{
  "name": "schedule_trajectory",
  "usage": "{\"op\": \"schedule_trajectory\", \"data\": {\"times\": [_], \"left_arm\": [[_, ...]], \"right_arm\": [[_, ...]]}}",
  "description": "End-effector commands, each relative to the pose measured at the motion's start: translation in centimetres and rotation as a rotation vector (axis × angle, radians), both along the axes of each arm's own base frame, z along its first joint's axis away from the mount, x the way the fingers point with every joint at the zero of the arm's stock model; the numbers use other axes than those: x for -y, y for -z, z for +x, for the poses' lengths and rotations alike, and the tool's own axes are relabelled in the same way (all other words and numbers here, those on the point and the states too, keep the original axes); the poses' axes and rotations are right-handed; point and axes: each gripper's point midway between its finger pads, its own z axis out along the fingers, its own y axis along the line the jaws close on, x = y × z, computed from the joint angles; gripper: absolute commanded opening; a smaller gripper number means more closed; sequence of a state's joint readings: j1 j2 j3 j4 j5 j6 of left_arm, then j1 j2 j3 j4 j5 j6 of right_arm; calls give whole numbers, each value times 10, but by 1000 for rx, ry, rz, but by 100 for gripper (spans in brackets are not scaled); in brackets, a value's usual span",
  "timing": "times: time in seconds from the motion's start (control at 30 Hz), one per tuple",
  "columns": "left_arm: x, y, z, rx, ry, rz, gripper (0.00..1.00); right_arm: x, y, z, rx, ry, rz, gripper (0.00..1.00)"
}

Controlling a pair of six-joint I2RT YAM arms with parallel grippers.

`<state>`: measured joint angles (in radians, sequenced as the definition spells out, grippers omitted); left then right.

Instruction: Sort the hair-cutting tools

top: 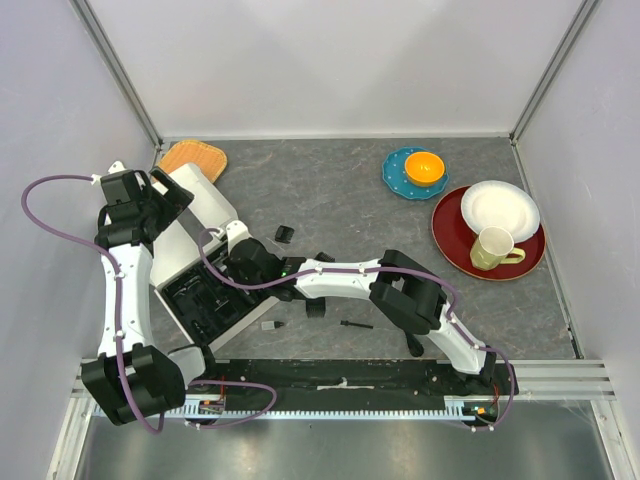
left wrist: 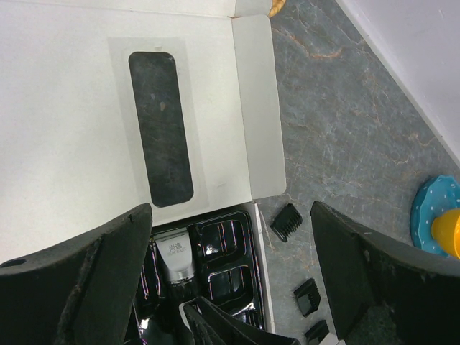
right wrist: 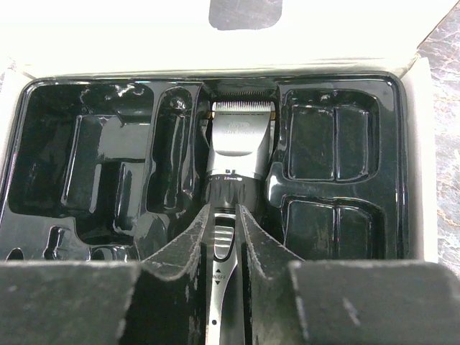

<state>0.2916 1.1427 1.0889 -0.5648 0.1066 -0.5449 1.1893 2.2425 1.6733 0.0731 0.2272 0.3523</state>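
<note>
The black-and-silver clipper (right wrist: 241,151) lies blade-up in the middle slot of the black moulded tray (right wrist: 108,144), and it also shows as the clipper (left wrist: 175,259) in the left wrist view. My right gripper (right wrist: 226,215) sits right over its handle, jaws a narrow gap apart, the silver switch strip showing between them. Whether they pinch it I cannot tell. My left gripper (left wrist: 231,215) hangs wide open above the box, holding nothing. Black comb guards (left wrist: 287,221) (left wrist: 307,296) lie on the table right of the tray. A thin brush (top: 355,324) and a small bit (top: 272,325) lie near the front.
The white box lid (left wrist: 72,108) lies open behind the tray. A woven mat (top: 193,158) is at the back left. A teal plate (top: 400,180) with an orange bowl, a red plate (top: 450,240) with a white plate and a cup (top: 495,248) stand at the right.
</note>
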Motion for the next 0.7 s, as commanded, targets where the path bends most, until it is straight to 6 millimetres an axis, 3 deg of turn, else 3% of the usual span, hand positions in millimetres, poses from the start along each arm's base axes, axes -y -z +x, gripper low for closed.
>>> {"op": "schedule_trajectory", "data": {"times": [0.0, 0.2, 0.3, 0.4, 0.5, 0.6, 0.67], "left_arm": [[-2, -12, 4, 58, 0, 10, 98], [0, -11, 4, 55, 6, 5, 97], [-1, -10, 4, 53, 4, 4, 97], [0, -10, 4, 56, 9, 2, 97], [2, -9, 4, 55, 19, -1, 97], [3, -9, 4, 57, 27, -5, 97], [5, -9, 5, 60, 36, -9, 97]], "right_arm": [[3, 14, -6, -22, 7, -22, 23], [5, 22, -4, -35, 20, -41, 23], [4, 12, -2, -24, 28, -27, 26], [2, -15, -2, 5, 22, 2, 34], [3, -54, 1, 43, 17, 39, 42], [12, -80, -1, 64, 11, 46, 52], [21, -84, -3, 69, 4, 24, 54]]}}
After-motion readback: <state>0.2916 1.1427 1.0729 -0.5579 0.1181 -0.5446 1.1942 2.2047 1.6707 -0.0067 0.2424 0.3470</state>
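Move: The right hand is right over the clipper lying in the box's tray: the clipper's middle is about 1 cm back, 1 cm to the right and 2 cm below. The tray's empty comb slot is about 4 cm ahead and 6 cm right; on the table, a black comb lies some 9 cm ahead and 13 cm right, and the small bottle about 12 cm back and 11 cm right. From the left hand the clipper is roughly 11 cm back, 12 cm right and well below. With its fingers still mostly closed over the clipper near the switch, the right hand sinks barely 1 cm onto the clipper body, seeming to press it down into the tray, and stays low for a moment. The fingers then spread to about half open while the hand rises about 1.5 cm from its lowest point and eases some 1 cm to the right, ending just above its starting height with the fingertips apart on either side of the clipper's handle. ##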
